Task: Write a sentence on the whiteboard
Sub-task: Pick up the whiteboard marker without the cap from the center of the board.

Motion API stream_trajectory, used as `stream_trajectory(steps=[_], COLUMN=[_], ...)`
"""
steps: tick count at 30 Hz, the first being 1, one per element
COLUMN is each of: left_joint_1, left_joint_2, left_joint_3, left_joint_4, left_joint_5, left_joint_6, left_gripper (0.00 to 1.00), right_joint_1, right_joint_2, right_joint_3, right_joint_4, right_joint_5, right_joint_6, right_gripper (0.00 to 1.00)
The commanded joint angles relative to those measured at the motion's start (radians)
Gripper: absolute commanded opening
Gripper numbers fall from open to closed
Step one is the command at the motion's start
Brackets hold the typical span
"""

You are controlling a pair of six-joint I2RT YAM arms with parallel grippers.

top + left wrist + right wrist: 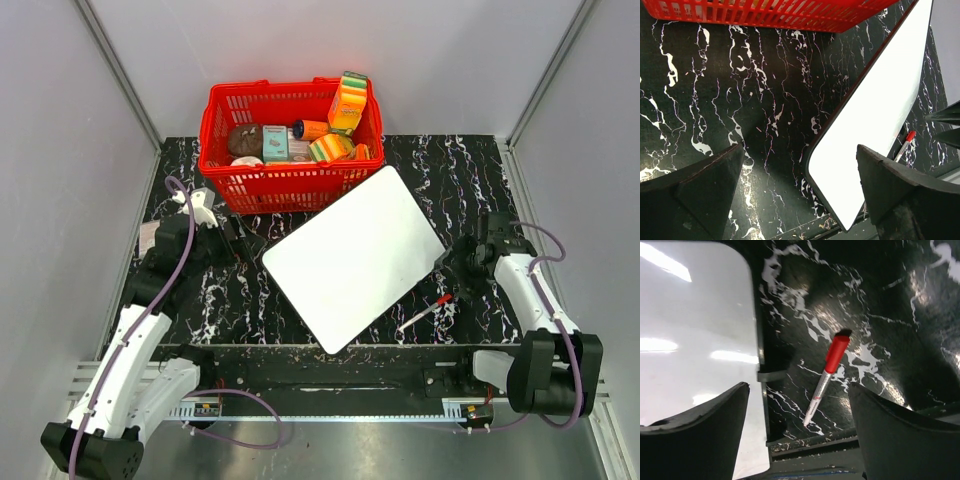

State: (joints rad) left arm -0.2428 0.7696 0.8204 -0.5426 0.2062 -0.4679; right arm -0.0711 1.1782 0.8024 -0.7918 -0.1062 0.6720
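Note:
The whiteboard (355,257) (875,115) (690,340) lies flat and turned at an angle in the middle of the black marbled table. Its face looks blank; the sentence is not yet written. A marker (424,313) (905,145) (825,380) with a red cap and a grey barrel lies on the table off the board's right front edge. My right gripper (455,262) (798,386) hangs open above the marker, its fingers on either side, holding nothing. By the board's left corner my left gripper (240,243) (800,150) stands wide open and empty.
A red basket (290,185) (765,12) with sponges, boxes and other small items stands at the back, just behind the board's far corner. A metal rail (330,355) runs along the table's near edge. Grey walls close in both sides.

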Motion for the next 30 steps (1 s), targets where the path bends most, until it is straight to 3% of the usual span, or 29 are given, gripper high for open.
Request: stream_trajectory(steps=[1, 12, 17, 21, 23, 24, 30], left_joint_1=[0.004, 0.005, 0.005, 0.004, 0.005, 0.004, 0.004], left_joint_2=[-0.001, -0.012, -0.009, -0.007, -0.012, -0.012, -0.013], left_joint_3=[0.033, 0.040, 0.046, 0.060, 0.068, 0.069, 0.120], left_joint_4=[0.033, 0.033, 0.032, 0.010, 0.004, 0.000, -0.055], left_joint_5=[0.045, 0.055, 0.059, 0.055, 0.053, 0.052, 0.004], left_joint_6=[0.020, 0.023, 0.021, 0.026, 0.026, 0.029, 0.061], left_gripper=[0.99, 0.99, 0.99, 0.99, 0.99, 0.99, 0.99], right_joint_1=[0.002, 0.001, 0.001, 0.001, 0.001, 0.001, 0.001], right_joint_2=[0.003, 0.109, 0.196, 0.228, 0.242, 0.248, 0.255], right_joint_3=[-0.064, -0.158, -0.161, -0.164, -0.170, -0.177, -0.192], right_joint_4=[-0.023, 0.094, 0.137, 0.163, 0.180, 0.184, 0.213], right_joint_5=[-0.032, 0.008, 0.005, -0.021, -0.024, -0.027, -0.099], right_joint_6=[0.095, 0.135, 0.124, 0.127, 0.123, 0.123, 0.100], right_gripper=[0.83, 0.63, 0.43, 0.35, 0.23, 0.09, 0.00])
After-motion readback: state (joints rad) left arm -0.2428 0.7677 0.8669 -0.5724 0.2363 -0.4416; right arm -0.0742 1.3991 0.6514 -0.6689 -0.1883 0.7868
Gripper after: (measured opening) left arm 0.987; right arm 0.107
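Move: The whiteboard marker's middle lies about 5 cm back, 4 cm to the left and 8 cm below the right hand, its red end nearest the fingers. The whiteboard's middle is some 7 cm ahead and 20 cm left of that hand, the table's front edge roughly 13 cm straight back, both about 8 cm below. From the left hand the marker lies some 36 cm right, 15 cm back and 21 cm below. The right hand sinks about 7.5 cm, easing back 3, and its closing fingers pinch the marker's red end. ##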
